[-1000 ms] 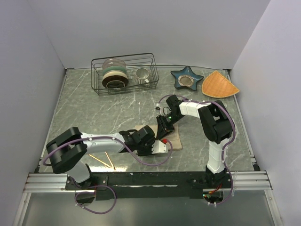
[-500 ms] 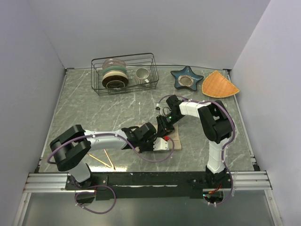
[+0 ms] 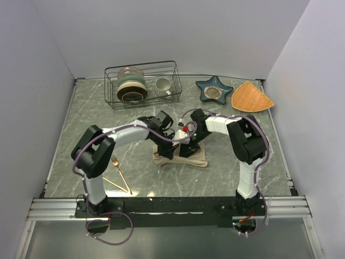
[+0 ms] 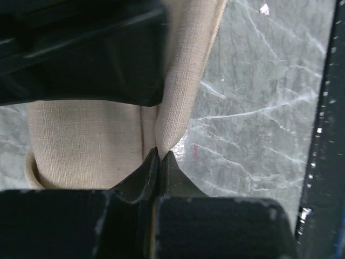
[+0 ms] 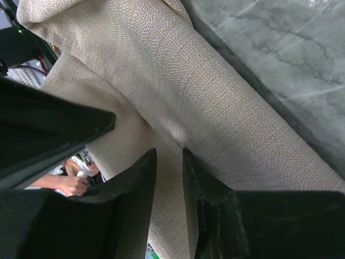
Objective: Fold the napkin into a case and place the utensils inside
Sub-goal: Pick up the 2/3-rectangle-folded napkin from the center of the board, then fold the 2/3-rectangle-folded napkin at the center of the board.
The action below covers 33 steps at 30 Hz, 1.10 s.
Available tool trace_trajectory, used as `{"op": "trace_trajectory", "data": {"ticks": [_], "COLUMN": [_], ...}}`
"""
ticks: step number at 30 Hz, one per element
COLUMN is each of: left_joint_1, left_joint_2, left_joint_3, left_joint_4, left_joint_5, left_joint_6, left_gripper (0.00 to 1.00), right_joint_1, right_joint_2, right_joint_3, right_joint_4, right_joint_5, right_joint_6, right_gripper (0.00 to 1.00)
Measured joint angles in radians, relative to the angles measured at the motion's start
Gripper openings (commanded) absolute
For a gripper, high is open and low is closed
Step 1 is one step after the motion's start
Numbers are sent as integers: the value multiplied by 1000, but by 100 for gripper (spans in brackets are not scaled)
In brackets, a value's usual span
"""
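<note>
The beige napkin [image 3: 186,160] lies bunched in the middle of the table. My left gripper [image 3: 171,148] reaches in from the left and is shut on a raised fold of the napkin [image 4: 180,91]; the jaws meet at the fold [image 4: 159,155]. My right gripper [image 3: 190,148] comes down on the same cloth from the far right. Its fingers [image 5: 141,181] stand a little apart, with the napkin [image 5: 215,102] creased up into the narrow gap [image 5: 169,164]. The gold fork [image 3: 118,168] and the thin gold spoon [image 3: 114,183] lie near the front left, away from both grippers.
A wire rack [image 3: 143,83] with bowls and a mug stands at the back. To its right are a blue star-shaped dish [image 3: 214,89] and an orange woven mat [image 3: 252,97]. The left arm's elbow [image 3: 94,154] stands just beside the fork.
The left gripper has shut on a fold of the napkin and is now a little farther back. The napkin is now more bunched. The right gripper stayed on the cloth.
</note>
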Motion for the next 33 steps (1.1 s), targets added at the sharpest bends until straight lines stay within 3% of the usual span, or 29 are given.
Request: {"op": "trace_trajectory", "data": {"ticks": [9, 14, 18, 26, 33], "left_joint_1": [95, 127, 141, 154, 167], "left_joint_2": [188, 266, 297, 339, 388], "left_joint_3": [183, 214, 236, 283, 335], "left_joint_4": [-190, -254, -288, -354, -417], "left_joint_5": [188, 247, 278, 298, 325], "left_joint_6": [43, 66, 77, 96, 103], "left_gripper": [1, 1, 1, 1, 1], "right_joint_1": [-2, -19, -80, -173, -188], "right_joint_2": [-4, -27, -70, -264, -546], "right_joint_3": [7, 32, 39, 10, -153], "right_joint_4": [-14, -71, -117, -145, -60], "right_joint_5": [0, 49, 88, 87, 104], "right_joint_6": [-24, -77, -134, -257, -406], "right_gripper": [41, 51, 66, 79, 90]}}
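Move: The left hand already pinches the napkin's near edge; the napkin's middle lies about 4 cm to its right, 1 cm ahead and 3 cm below. The right fingers are low at the middle of the cloth, the napkin's centre some 2 cm to their left, level fore and aft and 1 cm down, its right end about 9 cm to their right. The fork lies roughly 21 cm left of the left hand and 7 cm nearer the base. The right hand comes free of the cloth after a short pause, going about 8 cm to the right and first some 4 cm forward, then rising mostly straight up to roughly 10 cm while the fingers spread wide and the tips swing forward, until it hangs above the napkin's right end. The left hand meanwhile keeps its closed pinch on the near edge and lowers it a couple of centimetres, easing about a centimetre forward and to its left, as the wrist tilts close to 30 degrees so that the fingertips point back towards the base. ##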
